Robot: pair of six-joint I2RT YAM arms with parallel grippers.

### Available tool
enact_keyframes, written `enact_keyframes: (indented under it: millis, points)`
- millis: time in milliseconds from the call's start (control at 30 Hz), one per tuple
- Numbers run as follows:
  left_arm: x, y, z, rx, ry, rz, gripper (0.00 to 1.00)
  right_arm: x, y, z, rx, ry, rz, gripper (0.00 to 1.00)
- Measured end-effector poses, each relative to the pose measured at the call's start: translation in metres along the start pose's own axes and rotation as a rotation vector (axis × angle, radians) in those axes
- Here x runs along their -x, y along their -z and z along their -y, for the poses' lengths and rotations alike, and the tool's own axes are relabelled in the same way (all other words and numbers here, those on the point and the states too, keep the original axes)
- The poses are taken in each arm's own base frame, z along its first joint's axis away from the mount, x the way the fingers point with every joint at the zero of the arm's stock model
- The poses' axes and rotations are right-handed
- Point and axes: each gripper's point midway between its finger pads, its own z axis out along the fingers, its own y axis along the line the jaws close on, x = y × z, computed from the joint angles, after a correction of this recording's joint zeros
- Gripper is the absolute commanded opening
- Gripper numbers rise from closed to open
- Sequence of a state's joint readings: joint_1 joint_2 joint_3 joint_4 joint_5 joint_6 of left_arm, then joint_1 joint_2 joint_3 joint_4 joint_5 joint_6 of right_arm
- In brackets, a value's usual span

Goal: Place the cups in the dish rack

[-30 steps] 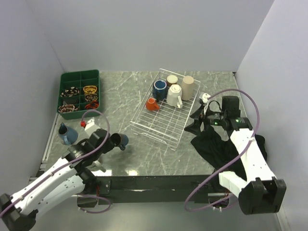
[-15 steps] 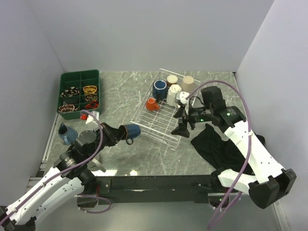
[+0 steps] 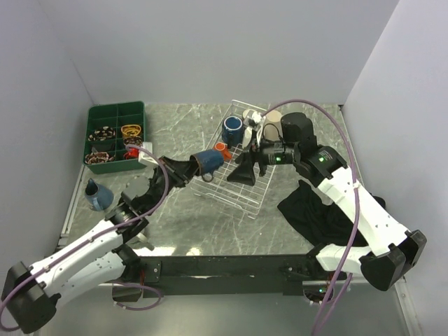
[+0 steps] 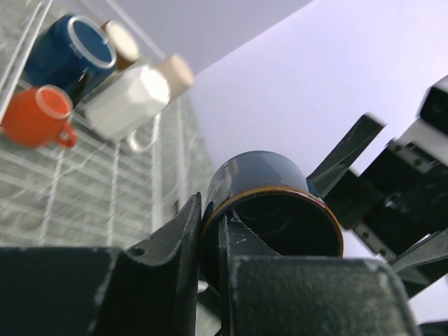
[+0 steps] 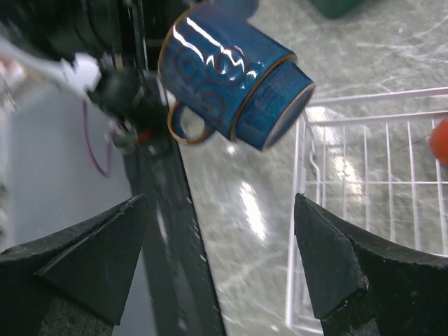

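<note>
A dark blue mug [image 3: 208, 159] hangs tilted on its side over the left edge of the white wire dish rack [image 3: 225, 185]. My left gripper [image 3: 190, 168] is shut on its rim, one finger inside and one outside [image 4: 175, 245]. In the right wrist view the same mug [image 5: 231, 77] shows its handle and base, just ahead of my open right gripper [image 5: 217, 259]. That right gripper [image 3: 245, 171] hovers over the rack, holding nothing. In the rack stand another blue mug [image 3: 232, 128], a small orange cup [image 3: 222, 148], a white mug [image 4: 129, 101] and a beige tumbler [image 3: 273, 115].
A small navy jug [image 3: 96, 194] stands on the table at the far left. The dark green compartment tray [image 3: 115, 112] sits at the back left. A black cloth [image 3: 315, 213] lies right of the rack. Grey walls close the table on three sides.
My left arm has carried the blue mug up and right, from the table's front left to the rack's left edge. My right arm has swung left over the rack toward the mug, still open.
</note>
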State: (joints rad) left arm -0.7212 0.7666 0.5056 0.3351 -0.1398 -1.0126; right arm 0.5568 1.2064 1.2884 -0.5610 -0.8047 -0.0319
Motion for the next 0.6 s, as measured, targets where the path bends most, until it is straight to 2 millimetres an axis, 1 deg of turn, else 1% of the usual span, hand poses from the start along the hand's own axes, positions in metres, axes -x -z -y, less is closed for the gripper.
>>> enact_keyframes:
  millis: [167, 267, 467, 533, 600]
  points:
    - [0.011, -0.021, 0.016, -0.06, 0.076, 0.066, 0.01, 0.023, -0.003, 0.0, -0.032, -0.145, 0.085, 0.9]
    - [0.017, -0.03, 0.025, -0.104, 0.138, 0.106, 0.01, 0.032, -0.005, -0.002, -0.021, -0.228, 0.113, 0.91]
    - [0.023, -0.047, 0.04, -0.182, 0.236, 0.14, 0.01, 0.037, -0.021, -0.001, 0.044, -0.389, 0.107, 0.89]
    - [0.024, -0.055, 0.048, -0.216, 0.268, 0.143, 0.01, 0.038, -0.026, 0.0, 0.069, -0.44, 0.098, 0.85]
    - [0.024, -0.06, 0.055, -0.248, 0.291, 0.138, 0.01, 0.044, -0.029, -0.001, 0.1, -0.476, 0.098, 0.83]
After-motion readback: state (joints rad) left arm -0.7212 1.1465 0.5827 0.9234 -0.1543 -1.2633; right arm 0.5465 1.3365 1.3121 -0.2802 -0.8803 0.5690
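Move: The dark blue cup hangs by its wall in the left fingers, its middle about 4 cm to that hand's right and 3 cm ahead, at the same height. The open right fingers wait some 15 cm to the left hand's right, nearly level with it. From the right hand the cup lies about 11 cm left and 1 cm ahead; down in the rack, some 19 cm lower, stand the orange mug, 21 cm ahead and 7 cm left, and the white mug, 25 cm ahead and 6 cm right. The dark blue cup, still pinched by its wall, is brought base-first towards the right gripper: the left hand rises about 6 cm while going forward and right, rolling some 25 degrees so its right side lifts. The right hand comes to meet the cup, going left and a little up and forward, and rolls a similar amount about its fingers, forward side dipping, fingers still wide open. ##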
